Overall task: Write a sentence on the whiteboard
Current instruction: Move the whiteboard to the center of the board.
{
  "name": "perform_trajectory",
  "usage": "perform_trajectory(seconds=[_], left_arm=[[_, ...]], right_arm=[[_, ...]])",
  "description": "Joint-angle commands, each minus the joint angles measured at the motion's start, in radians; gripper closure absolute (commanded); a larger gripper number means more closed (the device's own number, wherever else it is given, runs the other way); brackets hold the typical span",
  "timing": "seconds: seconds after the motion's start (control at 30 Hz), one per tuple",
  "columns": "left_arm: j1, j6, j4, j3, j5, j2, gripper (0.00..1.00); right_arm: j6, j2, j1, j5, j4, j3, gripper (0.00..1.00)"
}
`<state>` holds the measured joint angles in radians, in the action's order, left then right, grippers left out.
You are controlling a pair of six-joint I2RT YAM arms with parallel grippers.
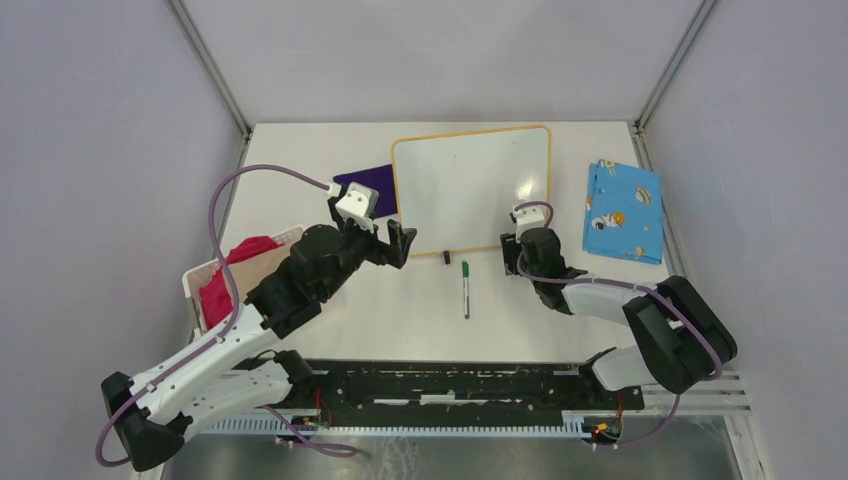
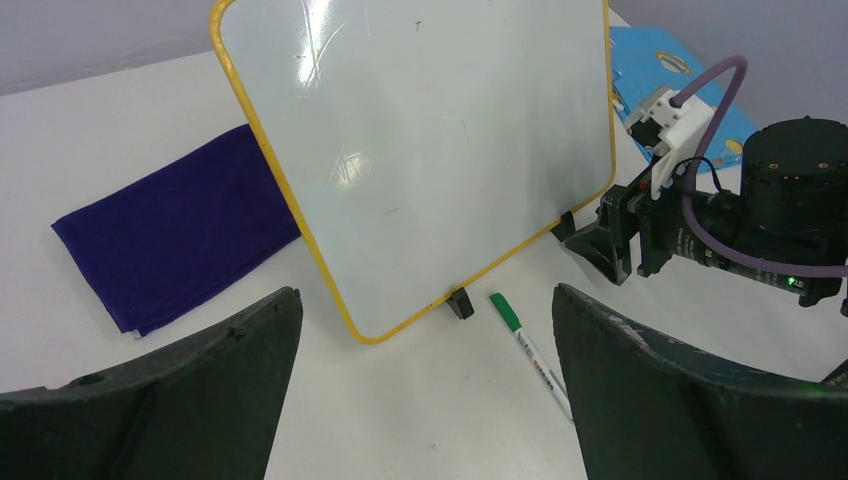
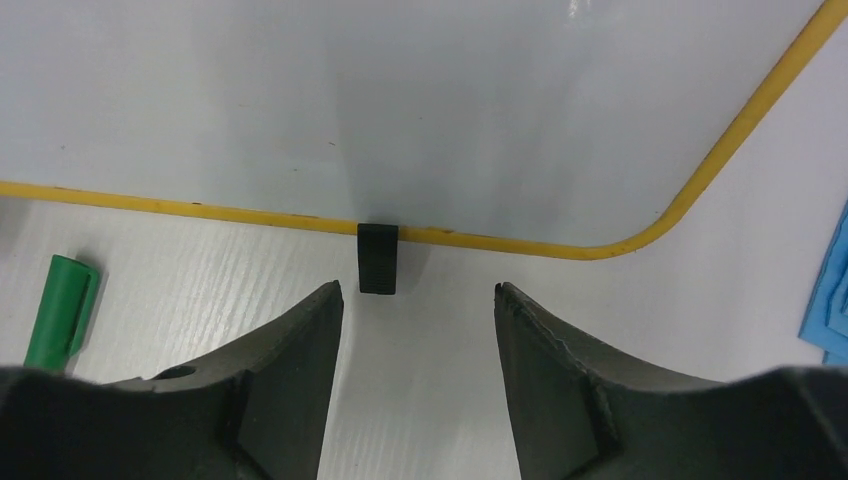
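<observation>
The whiteboard [image 1: 470, 185] [image 2: 420, 150] [image 3: 400, 100], white with a yellow-orange frame, stands tilted at mid-table on small black feet [image 3: 378, 258]. Its face is bare, and no sentence is in view. A green-capped marker [image 1: 465, 288] [image 2: 530, 350] [image 3: 62, 310] lies on the table just in front of the board. My left gripper [image 1: 383, 243] [image 2: 425, 293] hovers open off the board's lower left corner, holding nothing. My right gripper [image 1: 514, 250] [image 3: 418, 289] is low at the board's lower right edge. Its jaws are apart and empty, with one foot just ahead of the left finger.
A purple cloth [image 1: 360, 185] [image 2: 180, 235] lies left of the board. A blue patterned cloth [image 1: 623, 210] [image 2: 660, 70] lies to the right. A red cloth [image 1: 235, 275] rests on a tray [image 1: 197, 285] at the table's left edge.
</observation>
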<state>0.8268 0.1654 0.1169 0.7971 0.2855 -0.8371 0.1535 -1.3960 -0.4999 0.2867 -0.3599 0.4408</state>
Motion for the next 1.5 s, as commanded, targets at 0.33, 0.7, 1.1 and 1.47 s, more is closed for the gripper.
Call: perform_trajectory(seconds=[0.33, 0.7, 1.1, 1.47], left_arm=[[0.005, -0.033, -0.052, 0.001, 0.004, -0.003, 0.0], [0.004, -0.036, -0.052, 0.001, 0.003, -0.01, 0.0], [0.005, -0.035, -0.052, 0.002, -0.002, -0.013, 0.0], [0.005, -0.029, -0.052, 0.004, -0.011, -0.015, 0.0]], right_arm=[[-0.029, -0.11, 0.018, -0.036, -0.091, 0.097, 0.5], [-0.028, -0.141, 0.019, -0.053, -0.108, 0.106, 0.69], [-0.013, -0.096, 0.014, -0.073, -0.123, 0.027, 0.94], [0.059, 0.014, -0.044, -0.05, -0.105, -0.084, 0.99]])
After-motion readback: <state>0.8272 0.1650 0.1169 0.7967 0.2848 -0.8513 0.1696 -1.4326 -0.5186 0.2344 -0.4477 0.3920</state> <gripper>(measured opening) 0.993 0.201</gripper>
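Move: The black clip on the right part of the whiteboard's near edge is just off the right fingers: about 2 cm ahead, 1 cm left and 2 cm lower. The board's middle lies some 16 cm ahead and 11 cm left of that hand, its left clip about 17 cm left and level, the green-capped marker roughly 9 cm back and 12 cm left. From the left hand the right clip is around 9 cm ahead, 27 cm right and 26 cm lower. Forward about 2 cm, sinking and edging left by a little over 1 cm each, the right hand brings its half-open fingers around the whiteboard's right clip and closes them until they pinch it. Keeping that pinch at the same height, it then draws back towards the robot by about 3 cm, dragging the board by the clip. ##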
